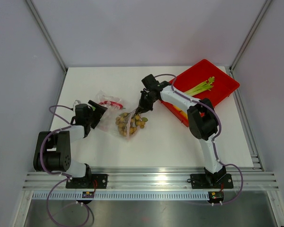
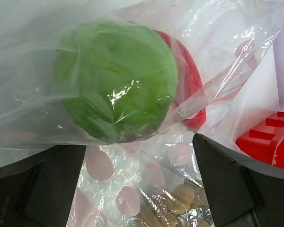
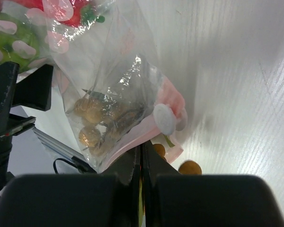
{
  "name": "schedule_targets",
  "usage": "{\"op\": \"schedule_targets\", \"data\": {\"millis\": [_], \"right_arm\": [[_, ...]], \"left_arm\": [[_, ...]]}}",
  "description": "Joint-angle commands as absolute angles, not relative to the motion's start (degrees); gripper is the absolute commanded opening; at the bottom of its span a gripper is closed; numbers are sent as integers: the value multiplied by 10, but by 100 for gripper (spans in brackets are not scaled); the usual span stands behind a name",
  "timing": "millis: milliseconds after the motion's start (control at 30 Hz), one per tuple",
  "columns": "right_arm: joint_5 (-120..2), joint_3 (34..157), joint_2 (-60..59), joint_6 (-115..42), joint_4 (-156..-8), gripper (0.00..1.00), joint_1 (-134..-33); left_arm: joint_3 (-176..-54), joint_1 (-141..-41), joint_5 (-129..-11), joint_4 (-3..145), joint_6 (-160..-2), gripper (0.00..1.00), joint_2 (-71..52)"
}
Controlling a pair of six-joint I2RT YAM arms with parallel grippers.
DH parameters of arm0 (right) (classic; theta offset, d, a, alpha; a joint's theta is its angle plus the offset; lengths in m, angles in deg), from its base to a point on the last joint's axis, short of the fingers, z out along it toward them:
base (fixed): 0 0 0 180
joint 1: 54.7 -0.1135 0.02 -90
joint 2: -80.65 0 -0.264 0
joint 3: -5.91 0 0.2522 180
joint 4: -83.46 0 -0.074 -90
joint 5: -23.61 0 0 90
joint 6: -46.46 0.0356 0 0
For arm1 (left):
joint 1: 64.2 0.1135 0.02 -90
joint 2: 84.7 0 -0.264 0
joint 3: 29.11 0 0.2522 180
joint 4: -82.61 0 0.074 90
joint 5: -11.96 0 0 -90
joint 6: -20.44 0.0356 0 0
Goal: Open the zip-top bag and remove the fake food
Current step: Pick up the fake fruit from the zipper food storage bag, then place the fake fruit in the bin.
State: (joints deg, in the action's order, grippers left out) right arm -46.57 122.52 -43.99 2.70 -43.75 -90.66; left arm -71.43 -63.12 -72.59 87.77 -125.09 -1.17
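Note:
The clear zip-top bag [image 1: 114, 112] lies mid-table, partly lifted between both grippers. In the left wrist view a green round fruit [image 2: 116, 80] and a red piece [image 2: 190, 90] of the fake food show through the plastic, with tan balls [image 2: 180, 198] lower down. My left gripper [image 2: 139, 184] is open, and loose bag film lies between its fingers [image 2: 229, 184]. My right gripper [image 3: 142, 158] is shut on the bag's pink zip strip [image 3: 132, 142]. Tan balls [image 3: 91, 116] hang inside the bag, and some hang out past the mouth.
A red tray [image 1: 225, 78] stands at the back right corner, holding a green celery stalk [image 1: 201, 87] and yellow pieces [image 1: 179, 111]. Its corner [image 2: 270, 142] shows in the left wrist view. White walls with metal posts surround the table.

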Motion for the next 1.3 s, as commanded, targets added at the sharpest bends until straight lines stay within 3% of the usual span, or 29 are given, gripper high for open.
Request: {"op": "schedule_targets", "data": {"millis": [0,333,867,1267], "right_arm": [[-449,1240,-412,-21,-411,0,-904],[-489,1183,-364,-76,-443,0,-872],[-402,1047,-255,-85,-561,0,-790],[-433,978,-95,-111,-590,0,-732]], "left_arm": [[-730,-629,-747,869,-1244,99,-4],[-733,-631,-763,866,-1240,99,-4],[-737,-635,-778,855,-1240,99,0],[-728,-638,-747,863,-1253,99,-18]]}}
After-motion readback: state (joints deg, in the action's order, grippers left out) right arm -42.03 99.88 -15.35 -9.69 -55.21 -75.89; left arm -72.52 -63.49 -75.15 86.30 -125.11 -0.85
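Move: The right hand already pinches the stems of the fake fruit bunch, whose middle is about 6 cm back and 4 cm left, some 4 cm below. Its goal, the red basket, has its middle roughly 30 cm right and 10 cm ahead, about 6 cm lower. The bag's middle is some 12 cm left and 2 cm back; the red pepper inside it, about 13 cm left and 5 cm ahead, both 7 cm below. From the left hand the basket lies about 50 cm right and 8 cm ahead. With its fingers still shut on the stems, the right hand stays low and, after a slight hitch back, draws the bunch about 9 cm to the right and a little forward, out through the bag's mouth and away from the bag. It then climbs roughly 10 cm, almost straight up at first and then drifting another 3 cm right towards the red basket, while the wrist tilts some 20 degrees so the fingertips swing forward. ##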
